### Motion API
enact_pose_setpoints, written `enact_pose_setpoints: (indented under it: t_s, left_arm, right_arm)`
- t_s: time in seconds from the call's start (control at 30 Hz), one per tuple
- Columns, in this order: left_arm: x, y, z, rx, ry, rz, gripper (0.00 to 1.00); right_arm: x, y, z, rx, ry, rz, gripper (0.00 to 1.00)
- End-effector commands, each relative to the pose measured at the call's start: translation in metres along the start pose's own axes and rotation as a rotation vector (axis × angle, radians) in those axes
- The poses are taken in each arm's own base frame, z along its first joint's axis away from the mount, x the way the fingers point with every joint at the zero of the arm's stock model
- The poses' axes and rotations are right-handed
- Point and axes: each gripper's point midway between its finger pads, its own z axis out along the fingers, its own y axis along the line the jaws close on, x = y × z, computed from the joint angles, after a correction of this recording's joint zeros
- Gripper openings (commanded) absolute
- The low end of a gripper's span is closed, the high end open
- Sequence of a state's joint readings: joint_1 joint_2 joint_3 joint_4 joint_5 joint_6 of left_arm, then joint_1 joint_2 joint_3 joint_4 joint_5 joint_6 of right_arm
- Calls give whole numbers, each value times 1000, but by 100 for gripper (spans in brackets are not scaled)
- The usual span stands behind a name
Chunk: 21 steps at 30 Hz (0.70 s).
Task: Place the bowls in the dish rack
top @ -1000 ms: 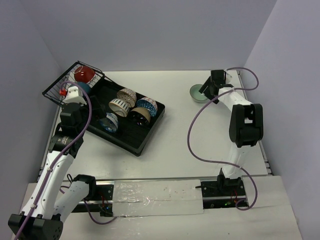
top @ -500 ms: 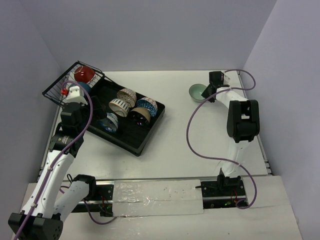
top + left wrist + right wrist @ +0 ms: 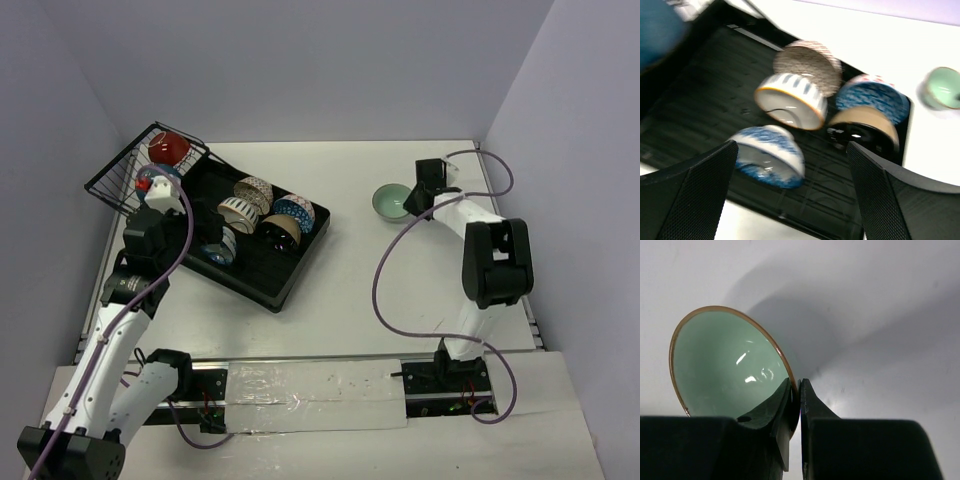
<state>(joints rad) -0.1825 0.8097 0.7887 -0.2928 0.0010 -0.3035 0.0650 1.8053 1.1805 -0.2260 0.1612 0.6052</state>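
The mint green bowl stands on the white table at the back right. My right gripper is shut on its right rim, one finger inside the bowl and one outside. The dish rack, a black ribbed tray, lies at the back left with a wire basket at its far end. Several bowls rest in the tray: lattice, striped cream, speckled blue, brown and blue-and-white. A red bowl sits in the basket. My left gripper hangs open over the tray, holding nothing.
Walls close off the table at the back and on both sides. The right arm's purple cable loops across the table in front of the mint bowl. A blurred teal bowl shows in the top left corner of the left wrist view.
My right gripper has shut on the mint bowl's rim, and bowl and gripper have shifted a little nearer. My left gripper has drawn back from the basket toward the tray.
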Motion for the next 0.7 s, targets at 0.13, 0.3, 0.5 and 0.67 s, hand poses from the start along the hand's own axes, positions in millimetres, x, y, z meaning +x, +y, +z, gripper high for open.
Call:
enact_pose_setpoints:
  t_s: [0.13,0.3,0.5,0.67]
  left_arm:
    - [-13,-82,-14,382,-73,175,96]
    - [6,-145,-33,575,-31,380,96]
    - [63,-210,-51,839,79,657,93]
    - [119,-245,-61,1003,147,899,93]
  right_arm:
    - [50,54,-77,-175,-28,-130,0]
    - [93,67,-108,-259,23,-242,0]
    - [128,69,-127,-313,80,-356,0]
    - [137,63,-138,-335,93,-398,0]
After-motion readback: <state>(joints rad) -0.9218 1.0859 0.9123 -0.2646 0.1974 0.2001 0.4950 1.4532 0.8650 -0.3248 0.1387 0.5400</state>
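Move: The right gripper already pinches the green bowl by its rim; the bowl's middle lies about 5 cm to its left, 1 cm ahead and 2 cm below. From the open left gripper the bowl is some 47 cm right, 14 ahead and 20 below. In the dish rack, the blue patterned bowl lies about 16 cm right and 12 ahead of the left gripper, the black bowl about 13 right and 6 ahead, both roughly 19 lower. Carry the green bowl nearly level with the right gripper, about 14 cm back and 14 cm left towards the dish rack, keeping the rim pinched and turning some 30 degrees counter-clockwise. Meanwhile swing the open left gripper about 23 cm right and 11 cm back towards the green bowl, turning it some 60 degrees clockwise, its left side tilting up, and dipping slightly at the end. ##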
